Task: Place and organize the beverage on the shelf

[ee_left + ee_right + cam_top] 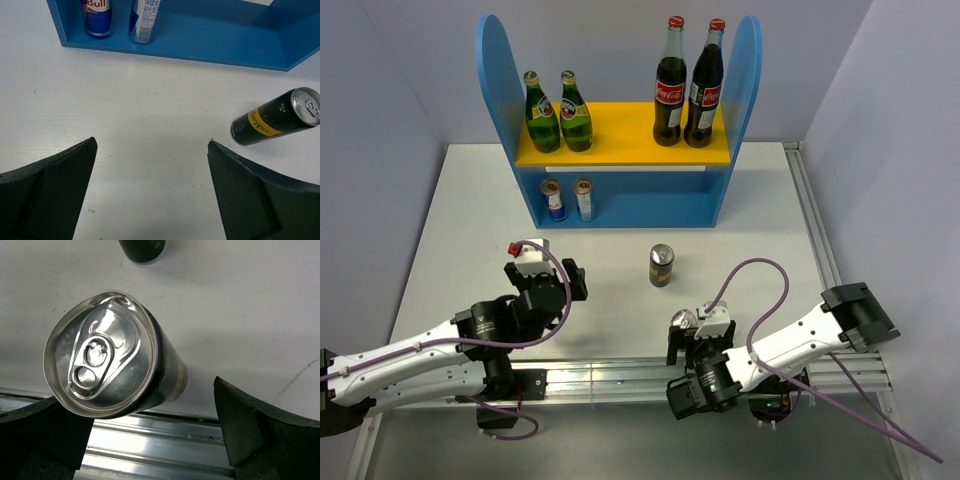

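The shelf (498,90) holds two green bottles (557,112) on the left of its yellow upper board. Two silver-blue cans (568,199) stand in its lower level and show in the left wrist view (120,17). One dark can (661,266) stands on the table in front of the shelf; it also shows in the left wrist view (275,117) and the right wrist view (142,249). A second dark can (107,357) stands near the table's front edge, between the fingers of my open right gripper (697,338) and against its left finger. My left gripper (152,152) is open and empty over bare table.
Two tall cola bottles (688,85) with red caps stand on the right of the upper board. A metal rail (150,450) runs along the table's front edge just in front of the second can. Grey walls close in both sides.
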Tool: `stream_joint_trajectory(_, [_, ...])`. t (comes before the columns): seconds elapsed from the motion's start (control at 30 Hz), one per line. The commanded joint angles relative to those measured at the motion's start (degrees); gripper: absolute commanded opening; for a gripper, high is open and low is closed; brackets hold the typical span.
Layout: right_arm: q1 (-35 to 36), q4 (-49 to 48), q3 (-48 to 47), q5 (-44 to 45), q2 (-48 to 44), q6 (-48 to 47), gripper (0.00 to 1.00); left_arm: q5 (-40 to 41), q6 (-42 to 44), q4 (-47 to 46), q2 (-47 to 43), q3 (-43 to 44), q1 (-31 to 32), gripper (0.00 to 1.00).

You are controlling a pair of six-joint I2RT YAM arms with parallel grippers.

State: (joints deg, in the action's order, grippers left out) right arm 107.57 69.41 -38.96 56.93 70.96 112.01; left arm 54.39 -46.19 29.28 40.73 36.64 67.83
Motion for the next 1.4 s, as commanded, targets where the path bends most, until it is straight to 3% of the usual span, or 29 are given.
stream_joint_trajectory(0.0, [-0.3,-2.4,0.9,6.5,1.7,11.2,1.00,1.7,0.1,-2.0,-0.3,-0.3,0.4,0.99])
stream_joint_trajectory(0.43, [-1.8,-0.9,2.6,15.5,8.3,20.2,1.00,1.9,0.1,-2.6,-1.1,-1.1,0.4,0.99])
stream_joint_trajectory(0.6, [-2.3,0.6,2.8,17.2,11.8,24.5,0.95,1.6,0.3,-2.8,-1.4,-1.4,0.4,0.99])
stream_joint_trajectory(0.7, [-2.7,-0.7,3.4,18.6,12.4,24.4,0.81,1.5,0.4,-3.1,-1.2,-1.6,0.4,0.99])
stream_joint_trajectory(0.8, [-4.1,-3.4,3.4,19.3,12.5,21.5,0.53,1.4,0.4,-3.2,-0.7,-1.5,0.4,0.99])
stream_joint_trajectory(0.83, [-4.4,-4.1,3.4,19.3,12.5,20.7,0.31,1.3,0.5,-3.2,-0.3,-1.4,0.5,0.99])
stream_joint_trajectory(0.93, [-5.7,-5.9,3.2,19.0,12.9,18.6,0.05,1.3,0.5,-3.3,0.2,-1.4,0.5,0.99])
stream_joint_trajectory(0.97, [-5.9,-5.8,3.0,19.0,13.1,18.4,0.00,1.3,0.8,-3.4,0.3,-1.4,0.5,0.99])
stream_joint_trajectory(1.03, [-6.0,-2.2,1.8,19.3,13.4,20.1,0.00,0.0,1.9,-5.0,1.2,-1.5,0.5,0.99])
stream_joint_trajectory(1.13, [-6.4,7.9,0.4,19.6,12.5,30.0,0.00,-4.6,6.5,-11.6,3.8,-2.6,0.5,0.99])
stream_joint_trajectory(1.2, [-7.9,10.7,-0.3,20.4,9.2,29.9,0.00,-7.0,7.5,-16.9,6.1,-3.6,0.4,0.99])
stream_joint_trajectory(1.27, [-10.1,6.3,-1.5,20.9,5.4,15.3,0.00,-9.6,9.2,-21.1,9.2,-4.4,1.3,0.98])
stream_joint_trajectory(1.3, [-11.5,-4.8,-1.5,20.4,0.3,6.0,0.00,-10.3,10.1,-23.5,10.7,-5.9,1.9,0.98])
stream_joint_trajectory(1.33, [-14.8,-11.4,-1.0,19.8,-2.6,-11.5,0.00,-10.7,10.9,-28.7,11.3,-6.8,3.5,0.99])
stream_joint_trajectory(1.37, [-16.3,-18.4,1.4,18.8,-5.6,-20.3,0.00,-12.5,12.8,-32.0,11.8,-7.5,4.4,0.99])
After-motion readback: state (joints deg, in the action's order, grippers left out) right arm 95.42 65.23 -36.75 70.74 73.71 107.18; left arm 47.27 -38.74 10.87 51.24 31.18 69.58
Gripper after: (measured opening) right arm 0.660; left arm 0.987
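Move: The near Schweppes can stands about 4 cm ahead of the right hand and 1 cm to its left, its middle roughly level with the hand. The other Schweppes can is some 14 cm beyond that one and 5 cm farther left; the metal rail runs about 5 cm behind the hand and 7 cm below. From the left hand, the near can lies roughly 29 cm right, 9 cm back and 11 cm below. Right hand reaches 5 cm forward, levels, pinches the near can, starts lifting; left sweeps 6 cm right, down. ##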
